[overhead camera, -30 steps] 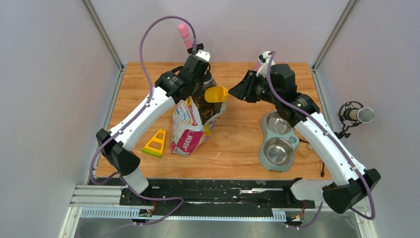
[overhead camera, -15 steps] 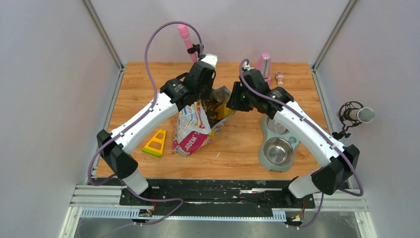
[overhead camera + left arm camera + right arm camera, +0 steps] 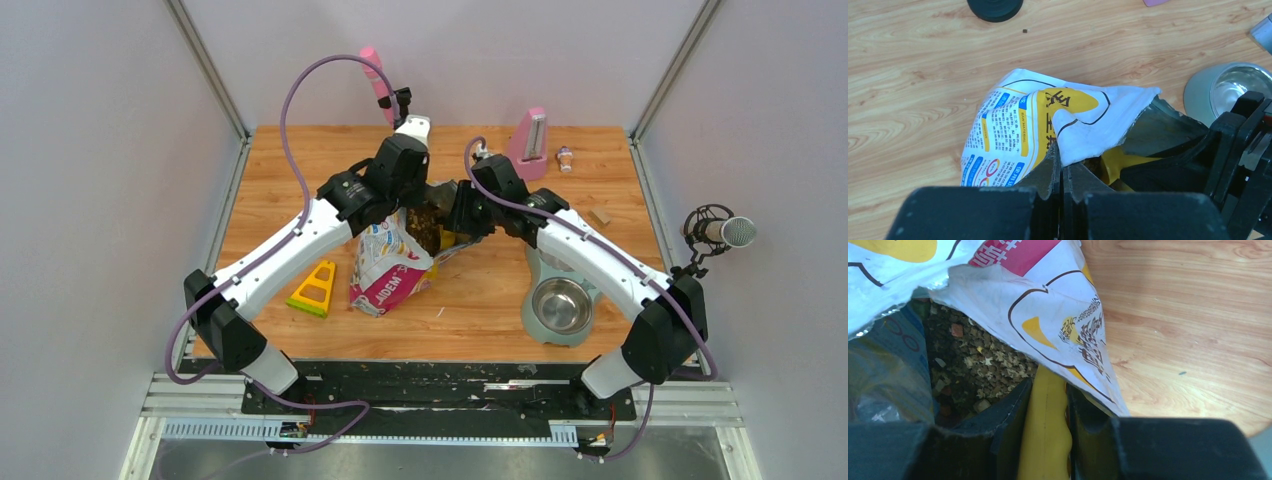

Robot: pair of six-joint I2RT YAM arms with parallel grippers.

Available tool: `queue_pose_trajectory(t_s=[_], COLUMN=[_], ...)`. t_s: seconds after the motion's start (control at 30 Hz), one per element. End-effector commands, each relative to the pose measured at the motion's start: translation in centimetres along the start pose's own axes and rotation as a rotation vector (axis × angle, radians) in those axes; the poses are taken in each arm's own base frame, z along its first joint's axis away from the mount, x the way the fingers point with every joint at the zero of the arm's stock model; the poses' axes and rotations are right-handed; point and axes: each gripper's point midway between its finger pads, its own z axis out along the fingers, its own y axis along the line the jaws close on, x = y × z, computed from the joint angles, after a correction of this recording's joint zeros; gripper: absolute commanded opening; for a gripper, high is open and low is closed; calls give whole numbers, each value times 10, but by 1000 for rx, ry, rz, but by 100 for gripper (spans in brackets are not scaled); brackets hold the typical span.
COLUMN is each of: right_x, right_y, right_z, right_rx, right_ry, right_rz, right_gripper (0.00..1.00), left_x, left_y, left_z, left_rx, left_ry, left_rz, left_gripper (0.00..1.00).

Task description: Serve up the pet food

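Note:
The pet food [image 3: 428,215] is brown kibble inside the open printed bag [image 3: 385,272] standing mid-table. In the right wrist view the kibble [image 3: 983,365] shows through the bag's mouth [image 3: 1048,300]. My left gripper [image 3: 413,196] is shut on the bag's upper rim, and its fingers pinch the white edge [image 3: 1062,162]. My right gripper [image 3: 457,213] is shut on the handle of the yellow scoop [image 3: 1045,440], whose head is down inside the bag and hidden. Part of the scoop also shows in the left wrist view [image 3: 1118,162]. The twin steel bowl feeder [image 3: 560,300] stands to the right of the bag.
A yellow triangular piece [image 3: 314,289] lies left of the bag. A pink metronome-shaped object [image 3: 529,132], a small bottle [image 3: 565,156] and a small block [image 3: 600,216] are at the back right. A microphone [image 3: 720,232] stands off the right edge.
My right gripper has moved left and down, carrying the yellow scoop from above the bag's mouth into the bag. My left gripper has stayed shut on the rim, shifting slightly.

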Motion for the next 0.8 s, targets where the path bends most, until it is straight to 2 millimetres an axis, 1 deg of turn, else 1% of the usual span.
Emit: queue_pose_trajectory(t_s=[0.0, 0.03, 0.1, 0.17, 0.27, 0.37, 0.5, 0.67, 0.77], right_x=[12, 14, 12, 5, 5, 2, 3, 0, -2], right_y=[28, 30, 40, 50, 55, 58, 56, 50, 47], right_z=[3, 1, -8, -20, -35, -49, -61, -74, -81], right_rx=[-182, -216, -306, -408, -497, -562, -602, -627, -634], right_ry=[9, 4, -18, -51, -80, -109, -142, -193, -227], right_rz=[62, 78, 125, 157, 205, 243, 279, 335, 357], right_gripper=[0, 0, 0, 0, 0, 0, 0, 0, 0], left_x=[-39, -37, -30, -29, -27, -24, -21, -17, -16], left_y=[0, 1, 6, 12, 18, 26, 37, 45, 46], left_z=[-42, -43, -44, -48, -54, -61, -68, -71, -71], left_rx=[56, 55, 39, 22, 11, -7, -38, -71, -75], left_ry=[-149, -148, -139, -148, -157, -165, -179, -185, -183], left_rz=[-98, -98, -96, -100, -100, -98, -107, -105, -104], left_gripper=[0, 0, 0, 0, 0, 0, 0, 0, 0])
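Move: My right hand holds the yellow scoop with its head down in the open bag; the pet food lies about 5 cm to the left, level fore-and-aft and some 7 cm below. The feeder's far bowl is about 20 cm right and 5 back, the near bowl 19 right and 16 back, both some 15 cm below. From my left hand, still pinching the bag's rim, the food is about 3 cm back, 3 right and 15 below. I scoop with my right hand: I draw it back about 5 cm, dipping slightly and then lifting some 5 cm, while I roll it about 35 degrees so the fingers swing from steeply down to pointing left and nearly level, bringing up the scoop's head. My left hand keeps its pinch on the rim and hauls the bag back, then mostly left, about 6 cm. ##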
